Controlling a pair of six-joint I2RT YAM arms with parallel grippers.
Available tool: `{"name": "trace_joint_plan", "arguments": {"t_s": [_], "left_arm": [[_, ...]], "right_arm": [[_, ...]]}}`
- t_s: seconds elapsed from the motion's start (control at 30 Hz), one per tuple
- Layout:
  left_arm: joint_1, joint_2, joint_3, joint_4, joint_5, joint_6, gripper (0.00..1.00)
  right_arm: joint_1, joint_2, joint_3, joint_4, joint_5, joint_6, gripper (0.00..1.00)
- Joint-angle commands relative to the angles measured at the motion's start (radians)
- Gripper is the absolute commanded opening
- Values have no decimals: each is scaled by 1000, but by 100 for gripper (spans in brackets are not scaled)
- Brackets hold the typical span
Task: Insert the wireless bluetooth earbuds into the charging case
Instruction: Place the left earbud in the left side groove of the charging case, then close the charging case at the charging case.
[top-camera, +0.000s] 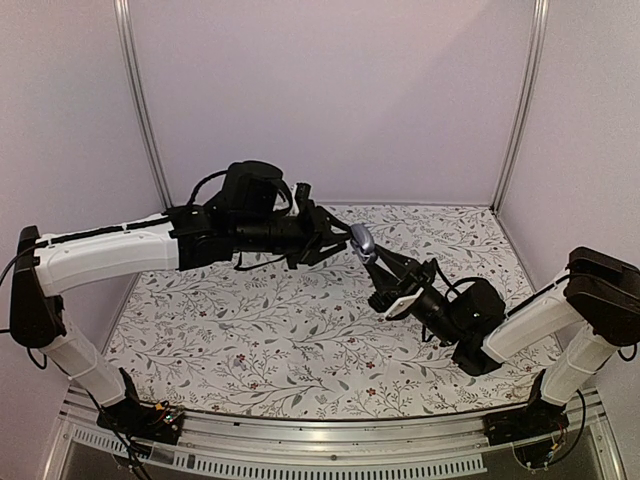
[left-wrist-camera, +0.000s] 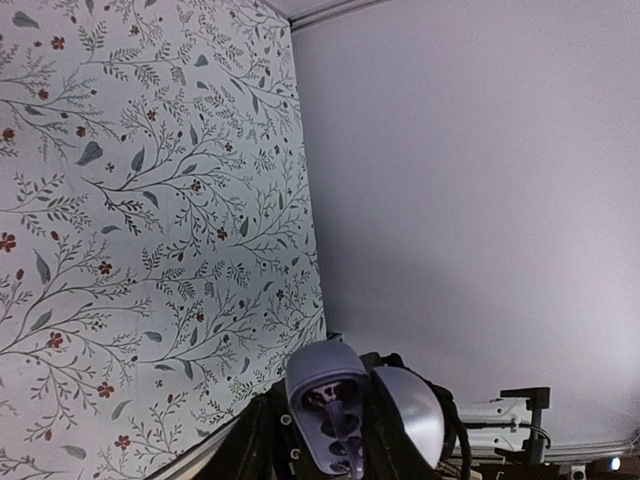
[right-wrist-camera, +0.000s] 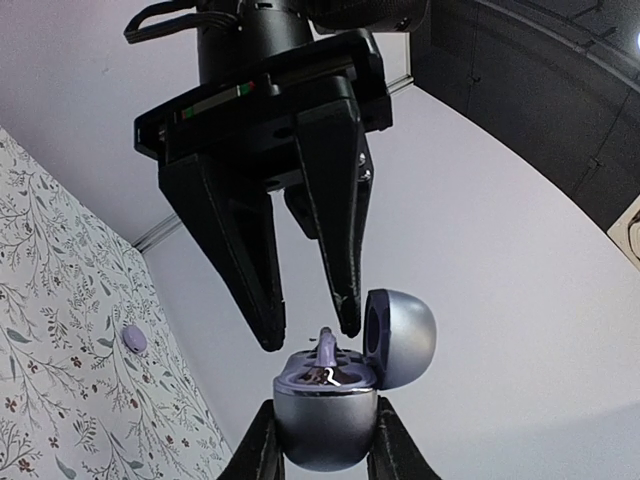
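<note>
The charging case (right-wrist-camera: 325, 425) is held up in the air, my right gripper (right-wrist-camera: 325, 412) shut on its rounded base, and its lid (right-wrist-camera: 402, 338) is swung open to the right. One earbud (right-wrist-camera: 326, 350) stands in the case's insert with its stem sticking up. My left gripper (right-wrist-camera: 308, 330) hangs just above it, fingers apart and holding nothing. A second earbud (right-wrist-camera: 133, 338) lies on the floral cloth. In the top view the case (top-camera: 363, 241) sits between the left gripper (top-camera: 347, 240) and the right gripper (top-camera: 370, 256). The left wrist view looks down into the open case (left-wrist-camera: 322, 385).
A floral cloth (top-camera: 260, 330) covers the table, with pale walls (top-camera: 330, 90) at the back and sides. Both arms meet above the middle back of the cloth. A metal rail (top-camera: 320, 440) runs along the near edge.
</note>
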Motion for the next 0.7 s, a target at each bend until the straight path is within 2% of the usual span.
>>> {"name": "trace_joint_plan", "arguments": {"t_s": [0.0,0.17,0.3,0.33,0.37,0.4,0.53,0.67], "left_arm": [[9,-61,-26,38,-38,40,32],[7,-145,-137,176,-53,62,40],[7,-227,-211,243,-108,140,53],[7,-253,-226,247,-133,179,61],[9,-278,-237,239,-170,221,87],[11,-303,-250,230,-217,264,98],[16,-401,-313,236,-434,478,100],[40,-469,-355,249,-498,642,100]], "right_arm": [[8,2,20,271,17,40,0],[4,-15,20,234,20,119,0],[0,-50,19,189,25,210,0],[-2,-63,19,161,21,249,0],[-7,-86,22,119,13,285,0],[-12,-105,27,74,5,354,0],[-64,-218,63,-171,-88,646,0],[-134,-317,98,-395,-290,913,0]]}}
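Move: The charging case, lid open, is held in the right gripper's fingers, its middle about 3 cm to the left hand's right, 1 cm ahead and 2 cm below. From the right hand it lies roughly 1 cm ahead, 2 cm left and 1 cm above. The left earbud is in the case, its stem just past the part-open left fingertips, some 2 cm right, 1 cm ahead and 1 cm below the left hand; the lid stands about 3 cm right, 2 cm ahead and 1 cm above. Back the left gripper away from the earbud and case, leftward about 11 cm and up some 8 cm, opening the part-open fingers all the way and turning the wrist as it goes. Keep the right grip on the case; once the left hand is leaving, raise the case about 7 cm, drifting slightly right, and roll it some 30 degrees. ##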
